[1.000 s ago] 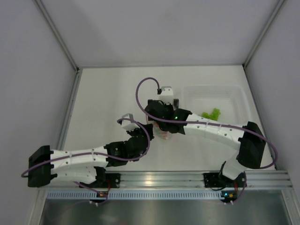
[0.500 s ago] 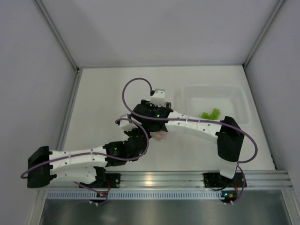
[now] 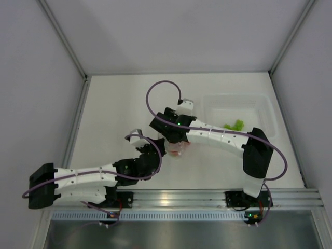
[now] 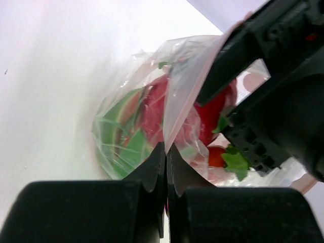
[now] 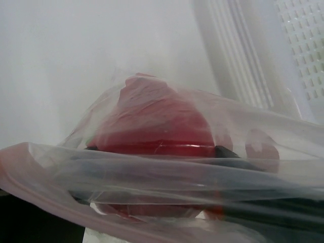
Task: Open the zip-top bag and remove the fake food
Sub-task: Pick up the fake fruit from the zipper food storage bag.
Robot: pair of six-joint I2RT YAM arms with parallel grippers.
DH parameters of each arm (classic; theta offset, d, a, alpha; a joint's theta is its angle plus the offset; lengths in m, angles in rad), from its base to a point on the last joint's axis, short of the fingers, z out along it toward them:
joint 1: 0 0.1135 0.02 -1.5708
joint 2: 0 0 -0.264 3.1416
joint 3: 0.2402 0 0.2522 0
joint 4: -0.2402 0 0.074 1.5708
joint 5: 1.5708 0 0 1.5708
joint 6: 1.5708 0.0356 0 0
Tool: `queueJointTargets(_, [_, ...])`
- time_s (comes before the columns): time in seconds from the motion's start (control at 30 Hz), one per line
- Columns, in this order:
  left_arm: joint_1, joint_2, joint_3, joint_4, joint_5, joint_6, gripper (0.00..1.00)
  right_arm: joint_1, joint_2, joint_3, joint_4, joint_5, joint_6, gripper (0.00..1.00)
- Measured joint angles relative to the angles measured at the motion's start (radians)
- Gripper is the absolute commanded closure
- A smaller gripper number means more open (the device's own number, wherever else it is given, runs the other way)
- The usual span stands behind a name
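Note:
The zip-top bag [image 3: 179,150] lies mid-table, clear and crinkly, with a pinkish strip [image 5: 35,195] along its mouth. My left gripper [image 4: 166,148] is shut on a fold of the bag's plastic [image 4: 185,86]; from above it [image 3: 155,148] sits just left of the bag. The fake food shows inside: a red piece [image 4: 152,114], a green piece [image 4: 114,129] and a green leaf [image 4: 235,163]. My right gripper [image 5: 157,152] is open and pushed into the bag's mouth, its fingers standing either side of the red piece [image 5: 152,119]. Plastic film veils its fingers.
A rigid clear tub [image 3: 265,111] stands to the right of the bag, with a green leafy piece [image 3: 234,125] lying in it. Its ribbed wall [image 5: 238,66] shows just beyond the bag. White enclosure walls close in on three sides.
The right arm stayed at the bag and turned its wrist, jaws still wide. The left gripper kept its pinch and shifted slightly.

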Motion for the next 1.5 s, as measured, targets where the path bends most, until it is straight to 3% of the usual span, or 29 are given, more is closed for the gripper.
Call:
queueJointTargets(0.2, [-0.006, -0.010, -0.063, 0.051, 0.001, -0.047, 1.00, -0.023, -0.098, -0.087, 0.014, -0.042, -0.015, 1.00])
queueJointTargets(0.4, [-0.014, -0.010, -0.064, 0.075, 0.004, -0.061, 1.00, -0.032, -0.179, -0.177, 0.164, -0.093, -0.116, 1.00])
queueJointTargets(0.73, [-0.004, -0.067, -0.036, 0.041, 0.011, 0.074, 1.00, -0.031, -0.202, -0.225, 0.368, -0.142, -0.360, 1.00])
queueJointTargets(1.03, [0.139, -0.217, -0.029, 0.004, 0.089, 0.196, 1.00, -0.031, -0.205, -0.251, 0.492, -0.375, -0.676, 1.00])
queueJointTargets(1.33, [0.300, -0.219, 0.010, -0.113, 0.243, 0.197, 1.00, -0.074, -0.264, -0.372, 0.558, -0.710, -0.965, 1.00])
queueJointTargets(1.5, [0.324, -0.212, 0.024, -0.134, 0.315, 0.193, 1.00, -0.078, -0.377, -0.485, 0.637, -0.848, -1.130, 1.00])
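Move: The red fruit is already clamped between the right fingers, inside the bag; the basket it is bound for has its middle about 25 cm to the right, 6 cm ahead and 10 cm below, with the green piece in it some 24 cm right and 2 cm ahead. The bag's bottom hangs some 7 cm back and 8 cm lower. From the left hand, shut on the rim, the fruit lies about 9 cm ahead, 4 cm right, roughly level. Keeping the red fruit gripped in its wide-set fingers, the right hand first jogs 2 cm right, then swings left and rises a little before sinking again and drawing back about 7 cm, turning nearly 70 degrees counter-clockwise. The left hand keeps the bag's rim pinched, dips slightly, then carries it up, some 6 cm left and a little forward. ##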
